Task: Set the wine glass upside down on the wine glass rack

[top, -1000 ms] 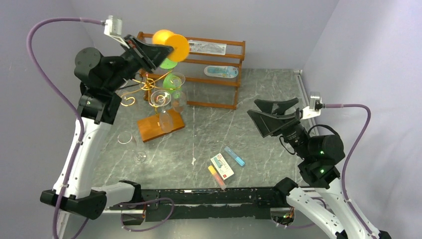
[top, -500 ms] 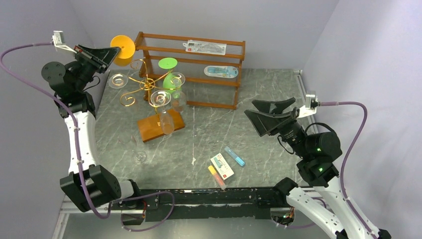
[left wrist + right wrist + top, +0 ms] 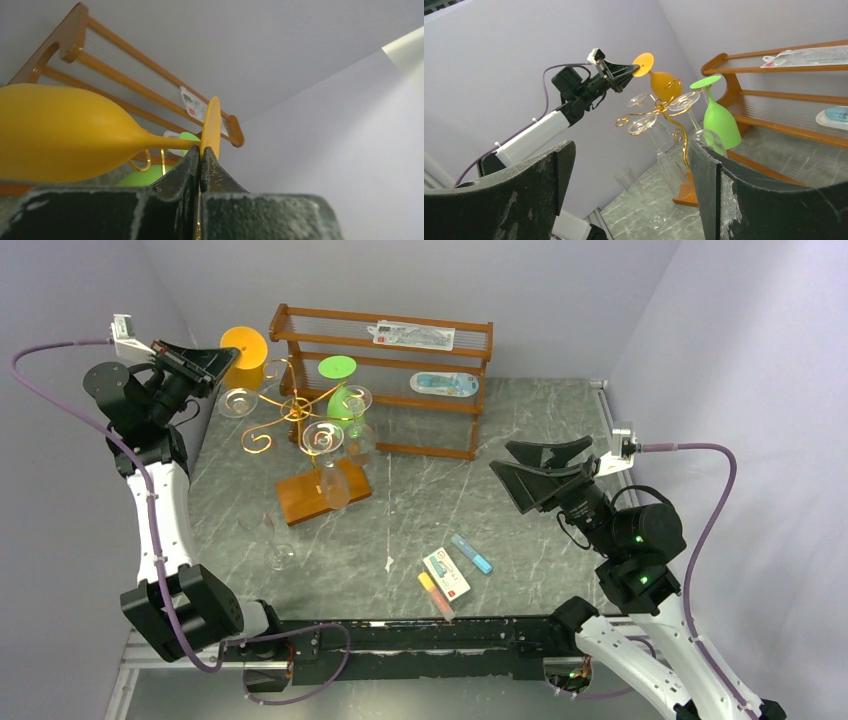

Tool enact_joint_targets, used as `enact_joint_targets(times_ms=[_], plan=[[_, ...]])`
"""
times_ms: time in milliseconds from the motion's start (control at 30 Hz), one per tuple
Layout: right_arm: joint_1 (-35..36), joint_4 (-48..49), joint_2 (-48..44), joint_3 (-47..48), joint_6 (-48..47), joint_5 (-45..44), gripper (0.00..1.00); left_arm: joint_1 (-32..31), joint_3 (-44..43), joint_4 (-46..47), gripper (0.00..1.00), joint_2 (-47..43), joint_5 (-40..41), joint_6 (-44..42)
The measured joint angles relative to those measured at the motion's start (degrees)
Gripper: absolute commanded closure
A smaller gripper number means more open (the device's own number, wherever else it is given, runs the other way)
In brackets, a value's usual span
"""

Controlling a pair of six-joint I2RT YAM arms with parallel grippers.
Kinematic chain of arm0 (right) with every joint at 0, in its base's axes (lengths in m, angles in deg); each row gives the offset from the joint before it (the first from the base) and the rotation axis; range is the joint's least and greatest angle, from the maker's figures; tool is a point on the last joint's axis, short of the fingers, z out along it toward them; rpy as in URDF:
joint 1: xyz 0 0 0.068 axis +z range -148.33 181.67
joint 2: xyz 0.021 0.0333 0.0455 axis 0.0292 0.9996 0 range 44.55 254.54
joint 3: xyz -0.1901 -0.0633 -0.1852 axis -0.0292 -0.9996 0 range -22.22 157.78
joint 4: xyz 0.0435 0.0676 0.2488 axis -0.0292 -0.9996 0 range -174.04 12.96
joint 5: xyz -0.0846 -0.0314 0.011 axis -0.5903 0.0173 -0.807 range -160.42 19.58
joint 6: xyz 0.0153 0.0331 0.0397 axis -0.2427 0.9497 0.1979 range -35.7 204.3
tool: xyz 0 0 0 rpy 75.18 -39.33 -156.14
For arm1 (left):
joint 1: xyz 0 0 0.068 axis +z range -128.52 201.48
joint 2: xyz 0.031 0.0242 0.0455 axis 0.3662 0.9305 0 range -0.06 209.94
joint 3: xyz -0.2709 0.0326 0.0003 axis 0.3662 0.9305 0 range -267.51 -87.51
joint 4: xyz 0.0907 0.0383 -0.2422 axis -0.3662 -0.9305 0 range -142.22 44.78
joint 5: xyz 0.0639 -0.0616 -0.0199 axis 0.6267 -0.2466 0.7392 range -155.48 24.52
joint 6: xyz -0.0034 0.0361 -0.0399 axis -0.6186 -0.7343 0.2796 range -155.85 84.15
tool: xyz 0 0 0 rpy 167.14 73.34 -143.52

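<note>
An orange wine glass (image 3: 245,368) hangs upside down, foot up, at the far-left side of the wine glass rack (image 3: 296,410), a gold wire stand on a brown base (image 3: 300,502). My left gripper (image 3: 222,353) is shut on the rim of the glass's round foot (image 3: 211,122), its bowl (image 3: 60,135) hanging below and right of the fingers. I cannot tell whether the stem sits in a spiral arm. A green glass (image 3: 346,400) and clear glasses (image 3: 322,440) hang from the rack. My right gripper (image 3: 515,465) hovers open and empty right of the rack (image 3: 674,112).
A two-tier wooden shelf (image 3: 440,365) with packets stands behind the rack against the back wall. One clear glass (image 3: 274,540) stands on the table in front of the rack base. Small packets (image 3: 447,575) lie near the front edge. The left wall is close to my left arm.
My left arm has swung left and back, carrying the orange glass from above the shelf down to the rack's far-left side. The right arm has barely moved.
</note>
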Motion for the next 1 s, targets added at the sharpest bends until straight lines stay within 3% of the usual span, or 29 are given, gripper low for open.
enact_joint_targets(times_ms=[467, 1000], plan=[[0.00, -0.04, 0.00, 0.00, 0.02, -0.04, 0.14, 0.00, -0.98, -9.53, 0.95, 3.89, -0.39, 0.39], [0.00, 0.02, 0.28, -0.04, 0.24, -0.20, 0.14, -0.70, -3.08, -13.31, 0.95, 6.43, -0.61, 1.09]])
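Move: The orange wine glass is already upside down in the left hand, held by its foot. The empty gold hook at the rack's back left lies about 6 cm to this hand's right, 1 cm ahead and 6 cm lower. A clear hanging glass has its foot some 6 cm back and 1 cm left, about 6 cm below; the green glass hangs roughly 17 cm right and 1 cm ahead. From the right hand, the hook is about 23 cm ahead, 37 cm left and 7 cm below. Downward, with a little forward, the left hand lowers the inverted orange glass about 6 cm towards the empty back-left hook, bringing it down on the hook's left. Its fingers tip downward some 15 degrees, with a slight roll, and keep their pinch on the foot; the sinking ends just before the last, with a tiny rise. ##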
